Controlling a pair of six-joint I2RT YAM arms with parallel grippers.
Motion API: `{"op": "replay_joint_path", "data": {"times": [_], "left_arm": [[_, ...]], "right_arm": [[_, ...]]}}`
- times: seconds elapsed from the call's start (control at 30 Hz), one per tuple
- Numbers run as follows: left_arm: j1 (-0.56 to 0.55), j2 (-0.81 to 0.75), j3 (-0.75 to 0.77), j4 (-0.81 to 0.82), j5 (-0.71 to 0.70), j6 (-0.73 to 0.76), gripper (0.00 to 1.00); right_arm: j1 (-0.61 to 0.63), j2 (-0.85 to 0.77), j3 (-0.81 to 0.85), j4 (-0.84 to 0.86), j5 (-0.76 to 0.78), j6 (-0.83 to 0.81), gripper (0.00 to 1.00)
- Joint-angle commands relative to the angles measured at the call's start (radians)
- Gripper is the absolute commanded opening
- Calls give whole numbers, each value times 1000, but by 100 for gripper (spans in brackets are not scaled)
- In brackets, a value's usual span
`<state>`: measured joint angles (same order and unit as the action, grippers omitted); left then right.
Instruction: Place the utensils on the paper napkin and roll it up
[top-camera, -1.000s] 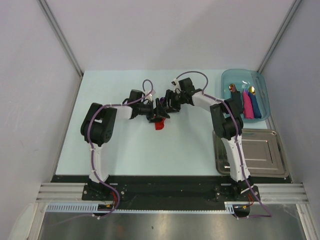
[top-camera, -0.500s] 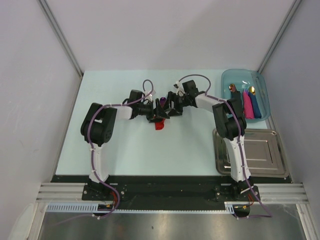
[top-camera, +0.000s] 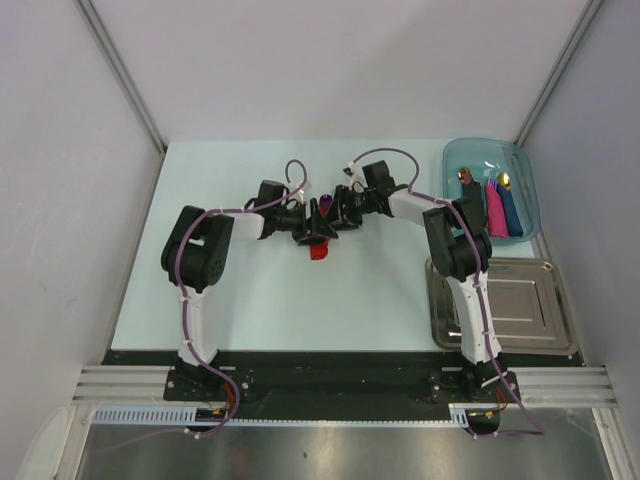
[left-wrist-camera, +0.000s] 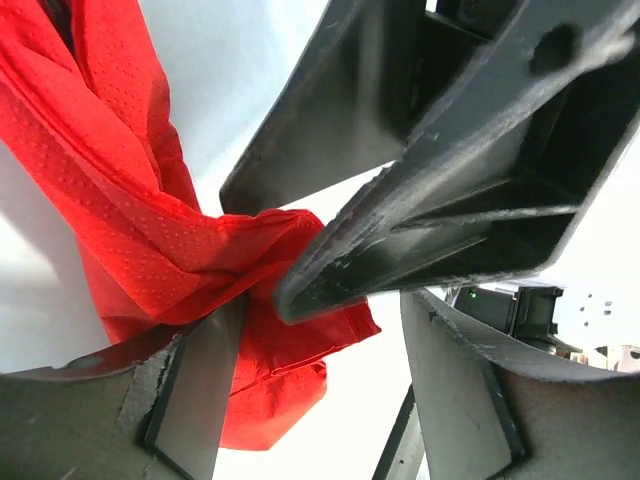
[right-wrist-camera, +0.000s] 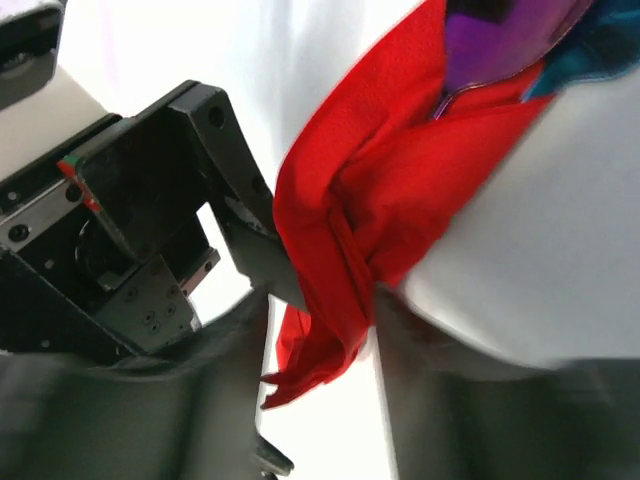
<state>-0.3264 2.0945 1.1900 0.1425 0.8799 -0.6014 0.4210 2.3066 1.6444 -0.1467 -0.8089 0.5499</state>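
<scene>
The red paper napkin lies bunched and twisted at mid-table, where both grippers meet over it. From its far end poke the utensils: a shiny purple spoon bowl and a bright blue piece. My left gripper is open; the napkin rests against its left finger, and a finger of the right gripper presses onto the cloth from above. My right gripper straddles the twisted napkin, which touches its right finger, with a gap on the other side.
A teal tray at the back right holds a pink roll and a blue roll with spoon heads sticking out. A metal tray sits at the front right, beside the right arm's base.
The right gripper has slid left, closer to the left gripper over the napkin, and its jaws have narrowed. The left gripper and the napkin have barely moved.
</scene>
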Motion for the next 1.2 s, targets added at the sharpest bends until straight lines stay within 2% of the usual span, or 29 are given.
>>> {"op": "replay_joint_path", "data": {"times": [0.0,0.07,0.17,0.2,0.3,0.5,0.63,0.73,0.9,0.97,1.13,1.17], "left_arm": [[10,27,-41,-86,-16,38,68],[12,25,-38,-81,-10,38,66],[15,21,-43,-72,5,35,64],[16,10,-47,-51,8,26,63],[23,-14,-64,-3,22,11,61],[56,-99,-119,185,71,-124,60],[85,-136,-135,224,73,-178,57],[92,-145,-133,215,70,-186,51],[79,-125,-129,201,64,-187,33],[64,-114,-113,165,60,-152,27],[47,-59,-101,100,48,-106,18],[44,-48,-95,38,28,-65,14]], "right_arm": [[19,5,66,-120,79,-136,36],[18,14,83,-155,117,-188,34],[18,23,83,-191,154,-237,22],[19,27,83,-204,157,-245,14],[24,39,78,-218,175,-277,0],[24,70,68,-221,198,-298,0],[19,71,58,-218,206,-300,0],[21,62,40,-215,215,-297,0],[21,51,22,-205,220,-286,0],[19,51,23,-200,220,-278,0],[13,50,23,-195,214,-262,0],[12,48,20,-195,203,-249,0]]}}
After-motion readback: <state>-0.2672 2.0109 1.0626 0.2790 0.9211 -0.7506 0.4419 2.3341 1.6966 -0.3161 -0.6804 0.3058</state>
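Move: The red napkin, half rolled around the utensils, lies almost under the right hand, its middle about 3 cm to the left and 4 cm below. From that hand, the purple spoon head sticks out some 6 cm ahead and 3 cm to the left, and the blue utensil's head about 7 cm straight ahead, both 4 cm below. From the left hand, the napkin's middle is about 4 cm ahead, 2 cm to the left and 3 cm below. The right fingers shut fully on the loose fold at the napkin's right side as the hand sinks about 3 cm, easing slightly right and tilting some 10 degrees; there it stays, pressing the fold down. The left hand comes free of the flap over its finger, lifting and backing leftward about 3 cm, then starts down and right again, its fingers closing most of the way. ##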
